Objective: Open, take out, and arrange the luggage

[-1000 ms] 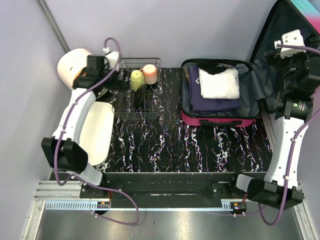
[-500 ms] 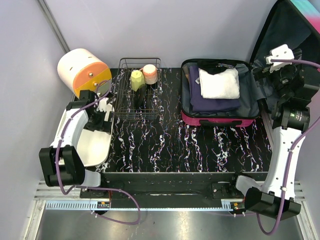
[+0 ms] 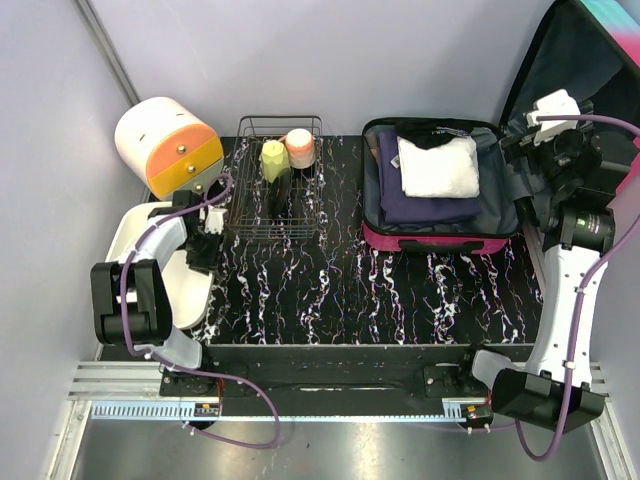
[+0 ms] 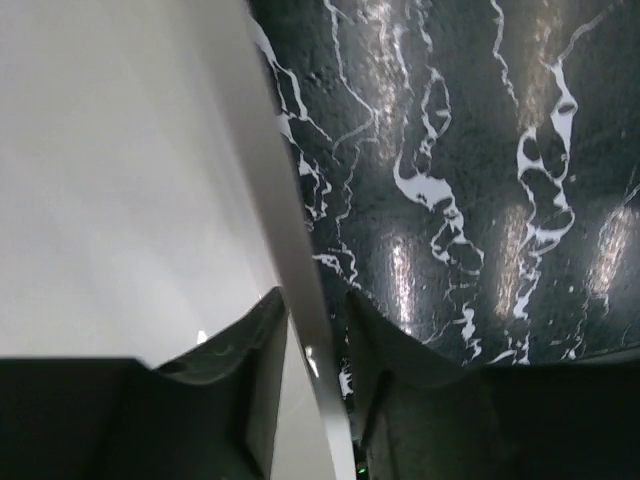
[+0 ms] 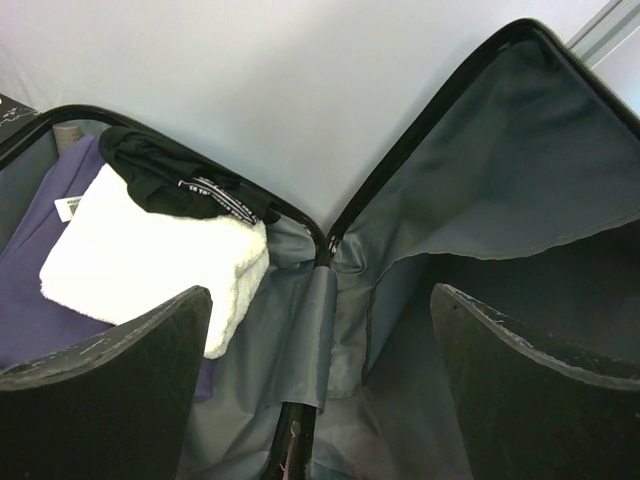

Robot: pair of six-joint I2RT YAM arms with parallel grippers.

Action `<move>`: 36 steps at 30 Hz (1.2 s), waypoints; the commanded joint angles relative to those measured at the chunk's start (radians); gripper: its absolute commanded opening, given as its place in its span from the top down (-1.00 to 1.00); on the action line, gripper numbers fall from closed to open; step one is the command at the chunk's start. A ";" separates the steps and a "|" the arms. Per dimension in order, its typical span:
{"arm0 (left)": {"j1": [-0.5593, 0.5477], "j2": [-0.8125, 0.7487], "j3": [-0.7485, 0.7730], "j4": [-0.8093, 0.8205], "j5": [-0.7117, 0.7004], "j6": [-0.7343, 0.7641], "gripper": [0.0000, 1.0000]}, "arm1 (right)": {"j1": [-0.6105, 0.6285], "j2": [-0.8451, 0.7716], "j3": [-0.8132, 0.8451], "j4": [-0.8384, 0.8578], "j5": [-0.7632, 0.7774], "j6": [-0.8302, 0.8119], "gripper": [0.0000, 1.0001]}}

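Note:
The luggage (image 3: pixel 440 238) lies open at the back right, pink shell below, grey-lined lid (image 3: pixel 560 60) propped up against the wall. Inside are a white folded towel (image 3: pixel 438 165), a purple garment (image 3: pixel 425 207) and a black garment (image 3: pixel 432 131). My right gripper (image 3: pixel 524 160) hovers open over the hinge between base and lid, holding nothing; its wrist view shows the grey lining (image 5: pixel 480 200), towel (image 5: pixel 150 260) and open right gripper (image 5: pixel 320 292). My left gripper (image 3: pixel 205 245) is low at the left, and the left gripper (image 4: pixel 315 300) is open around the white tray's rim (image 4: pixel 300 270).
A white oval tray (image 3: pixel 135 228) lies at the table's left edge under the left arm. Behind it stands a white-and-orange round drawer box (image 3: pixel 165 145). A wire basket (image 3: pixel 250 215) holds a yellow-green item (image 3: pixel 273 158) and a pink one (image 3: pixel 299 147). The table (image 3: pixel 380 290) is black marbled.
My left arm pulled back from the drawer box and came down to the tray, and its jaws are open around the rim. The right gripper shifted slightly left toward the hinge, still open.

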 commanded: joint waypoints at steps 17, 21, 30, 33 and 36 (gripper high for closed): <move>-0.073 -0.388 0.171 -0.106 -0.263 0.108 1.00 | 0.044 -0.028 -0.064 -0.011 0.022 0.006 -0.99; -0.308 -0.458 0.186 -0.169 -0.256 0.195 1.00 | 0.055 -0.031 -0.077 -0.014 0.028 0.007 -0.99; -0.803 -0.365 0.205 -0.221 -0.141 0.042 1.00 | 0.082 -0.029 -0.076 -0.049 0.029 0.024 -1.00; -0.958 -0.327 0.180 -0.164 -0.084 -0.049 1.00 | 0.095 -0.020 -0.073 -0.063 0.034 0.032 -0.99; -1.093 -0.243 0.183 -0.076 -0.049 -0.095 1.00 | 0.106 -0.015 -0.079 -0.075 0.043 0.038 -0.99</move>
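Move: The white tray is at the left hand, its right rim already between the half-open fingers; the tray's middle lies about 10 cm to the left, level fore and aft and roughly 2 cm lower. From that hand the wire basket is some 16 cm ahead and 16 cm right, the drawer chest about 21 cm ahead and 7 cm left. From the right hand, the white garment lies about 10 cm ahead, 17 cm left and 33 cm below, the purple garment 5 cm ahead and 18 cm left. The left fingers close and pinch the tray's right rim, lift it about 15 cm, then swing it right towards the suitcase and draw back and a little down, ending roughly 19 cm to the right and 10 cm back, the wrist turning some 50 degrees clockwise. Meanwhile the open, empty right hand sinks some 5 cm and drifts about 3 cm left towards the clothes in the suitcase, tipping slightly down. ##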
